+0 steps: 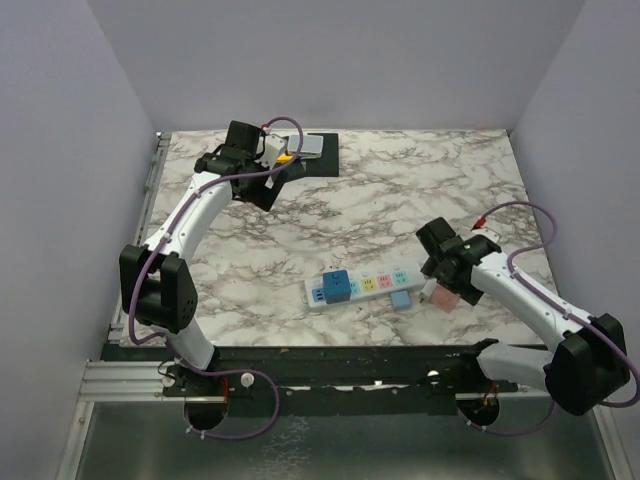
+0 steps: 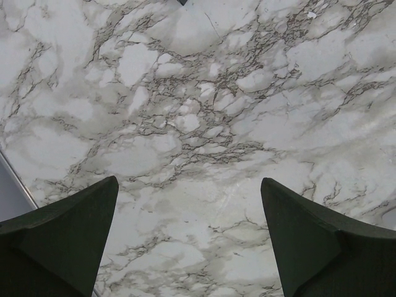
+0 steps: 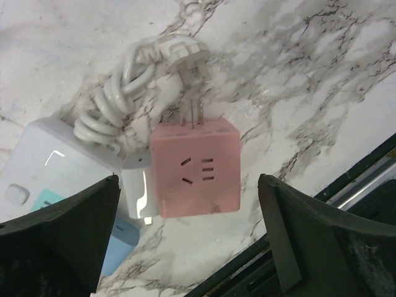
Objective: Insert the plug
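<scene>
A pink socket cube (image 3: 197, 166) lies on the marble, between and just beyond the fingertips of my open right gripper (image 3: 189, 180), which hovers above it. A white plug (image 3: 185, 52) on a coiled white cable (image 3: 114, 99) lies beyond the cube. Its metal prongs (image 3: 197, 114) stop short of the cube's far face. The white power strip (image 1: 362, 287) lies mid-table with a blue cube (image 1: 335, 286) on it. My right gripper (image 1: 440, 285) is at the strip's right end. My left gripper (image 1: 262, 192) (image 2: 189, 182) is open over bare marble at the back left.
A light blue cube (image 1: 402, 299) (image 3: 120, 241) lies beside the strip's end, close to the pink cube. A black mat (image 1: 318, 162) with a grey object (image 1: 310, 145) sits at the back left. The table's black front rail (image 3: 346, 185) runs in front of the pink cube.
</scene>
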{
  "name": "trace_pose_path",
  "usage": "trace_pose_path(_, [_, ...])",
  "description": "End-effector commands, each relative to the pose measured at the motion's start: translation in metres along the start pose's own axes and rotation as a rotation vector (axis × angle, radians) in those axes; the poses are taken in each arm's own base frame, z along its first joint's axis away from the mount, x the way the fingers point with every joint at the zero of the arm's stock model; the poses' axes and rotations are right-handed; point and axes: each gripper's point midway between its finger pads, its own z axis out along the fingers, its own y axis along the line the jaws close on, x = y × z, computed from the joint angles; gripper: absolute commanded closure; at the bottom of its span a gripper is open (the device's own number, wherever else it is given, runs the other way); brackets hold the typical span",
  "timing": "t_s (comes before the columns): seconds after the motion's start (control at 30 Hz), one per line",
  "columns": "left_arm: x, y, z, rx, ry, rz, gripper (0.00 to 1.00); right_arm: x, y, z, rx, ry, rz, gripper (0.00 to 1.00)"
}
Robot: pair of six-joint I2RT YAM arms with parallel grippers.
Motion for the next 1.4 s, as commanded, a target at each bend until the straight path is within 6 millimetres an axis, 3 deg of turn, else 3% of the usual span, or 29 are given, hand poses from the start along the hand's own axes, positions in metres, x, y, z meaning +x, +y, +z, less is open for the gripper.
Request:
trace_pose_path(0.0, [-0.003,-0.003,0.001,0.012,0.006,-0.001,0.01,0.004,-0.003,0.017,-0.029,0.025,-0.007,0.03])
trace_pose_path(0.27, [-0.006,0.001,-0.001,-0.003,0.004,0.006,0.01,0.025,-0.005,0.037,-0.003,0.079,-0.001,0.19])
trace_pose_path(0.43, [-0.006,0.001,-0.004,-0.003,0.004,0.008,0.01,0.024,0.003,0.041,-0.017,0.074,0.009,0.49])
trace_pose_path(0.7, [-0.014,0.01,-0.013,-0.036,-0.01,0.045,0.01,0.008,0.049,0.023,-0.165,0.121,-0.111,0.81])
trace_pose_path(0.83, [-0.02,0.007,-0.017,-0.013,-0.028,0.065,0.01,-0.012,0.038,-0.002,-0.16,0.083,-0.15,0.82])
trace_pose_path(0.93, [-0.025,-0.009,-0.021,0.076,-0.07,0.096,0.01,-0.022,0.028,-0.02,-0.185,0.058,-0.177,0.82])
trace_pose_path(1.0, [-0.029,-0.023,-0.024,0.161,-0.106,0.128,0.01,-0.026,0.033,-0.033,-0.252,0.063,-0.213,0.82])
trace_pose_path(1.13, [-0.039,-0.059,-0.047,0.358,-0.269,0.299,0.01,-0.032,0.074,-0.071,-0.492,0.113,-0.308,0.86])
trace_pose_path(1.23, [-0.034,-0.087,-0.079,0.478,-0.453,0.534,0.01,-0.041,0.119,-0.117,-0.764,0.142,-0.397,0.88])
trace_pose_path(1.37, [-0.017,-0.105,-0.122,0.435,-0.691,0.882,0.01,-0.048,0.16,-0.165,-1.034,0.17,-0.501,0.9])
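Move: Just under the open right hand sits the pink cube plug, about 1 cm back, 1 cm to the right and 5 cm down. The small white block stands some 4 cm left of that plug and 2 cm farther out; the light-blue block is 10 cm to its left, level with it. The power strip's middle lies about 17 cm left of the hand and 2 cm ahead. From the left hand, the pink plug is about 21 cm back, 41 cm right and 14 cm below. Sinking about 4 cm onto the pink plug, the right hand closes and pinches it between both fingers, then carries it up some 15 cm, left and forward towards the power strip's near end, turning about 35 degrees counter-clockwise with its left side rising. Late on, the open, empty left hand swings back and right towards the strip, turning clockwise and rising a little. ##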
